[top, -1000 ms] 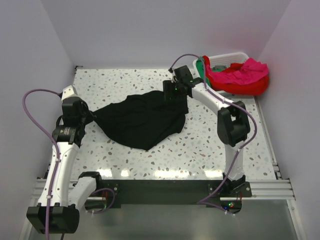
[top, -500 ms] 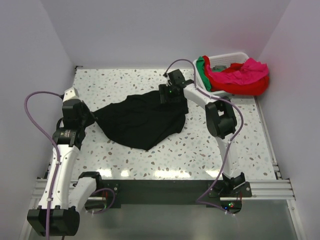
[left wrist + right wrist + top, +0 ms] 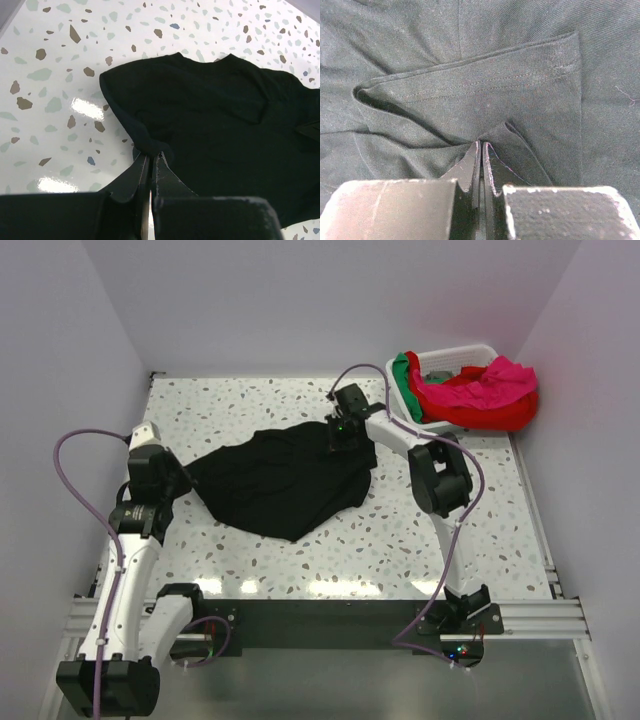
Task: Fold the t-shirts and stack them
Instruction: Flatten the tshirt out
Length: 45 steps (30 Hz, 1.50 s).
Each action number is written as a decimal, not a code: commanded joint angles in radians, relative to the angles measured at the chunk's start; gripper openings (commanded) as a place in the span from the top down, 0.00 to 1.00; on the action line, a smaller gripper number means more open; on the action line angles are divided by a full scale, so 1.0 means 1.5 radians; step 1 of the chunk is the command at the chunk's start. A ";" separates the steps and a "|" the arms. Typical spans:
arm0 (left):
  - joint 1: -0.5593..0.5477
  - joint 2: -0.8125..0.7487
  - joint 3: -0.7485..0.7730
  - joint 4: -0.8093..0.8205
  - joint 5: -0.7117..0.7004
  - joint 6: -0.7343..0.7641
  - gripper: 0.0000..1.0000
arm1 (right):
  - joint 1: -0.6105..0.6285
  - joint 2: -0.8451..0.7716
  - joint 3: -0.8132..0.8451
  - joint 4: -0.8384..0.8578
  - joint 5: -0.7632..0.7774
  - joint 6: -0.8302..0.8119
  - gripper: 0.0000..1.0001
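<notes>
The black t-shirt lies rumpled across the middle of the table. My left gripper is shut on its left edge; in the left wrist view the gripper pinches a bunched fold of the black t-shirt. My right gripper is shut on the shirt's far right part; in the right wrist view the gripper pinches a fold next to a hemmed edge of the black t-shirt. Red, magenta-pink and green t-shirts are heaped in the basket.
The white slatted basket stands at the table's far right corner. Grey walls close in the table on the left, back and right. A black rail runs along the near edge between the arm bases.
My right gripper has shifted slightly left along the shirt's far edge and its arm has bent closer in. My left gripper has edged slightly right. The shirt has barely changed shape.
</notes>
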 commanded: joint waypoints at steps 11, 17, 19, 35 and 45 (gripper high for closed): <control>0.004 0.037 0.037 0.033 -0.090 0.050 1.00 | -0.041 -0.315 -0.253 -0.061 0.079 0.017 1.00; 0.005 0.066 0.106 0.036 -0.086 0.054 1.00 | -0.063 -0.426 -0.239 -0.116 0.093 0.008 1.00; 0.005 0.071 0.123 0.041 -0.086 0.054 1.00 | -0.071 -0.441 -0.225 -0.128 0.094 0.008 1.00; 0.005 0.010 0.083 0.047 -0.151 0.037 1.00 | -0.078 -0.593 -0.401 -0.225 0.127 -0.015 0.90; 0.004 -0.035 0.015 0.027 -0.106 0.024 1.00 | -0.090 -0.543 -0.444 -0.149 0.118 0.042 0.50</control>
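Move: The right gripper is shut on a fold near the t-shirt's far edge, just above the table. The shirt's right edge lies about 9 cm to its right and 7 cm back; the shirt's near corner is some 10 cm left and 23 cm back. The clothes basket stands around 31 cm right and 14 cm ahead. From the raised left gripper, which holds the shirt's left end, that right edge lies about 43 cm right, 12 cm ahead and 18 cm lower. Draw the right gripper back and to the right with the pinched fold, swing it up about 20 cm, then take it farther back and right past the shirt's right edge, dipping some 12 cm as the fingers open halfway and let go. Keep the left gripper's pinch; sink slightly while easing left, rise about 9 cm, then come back down. ##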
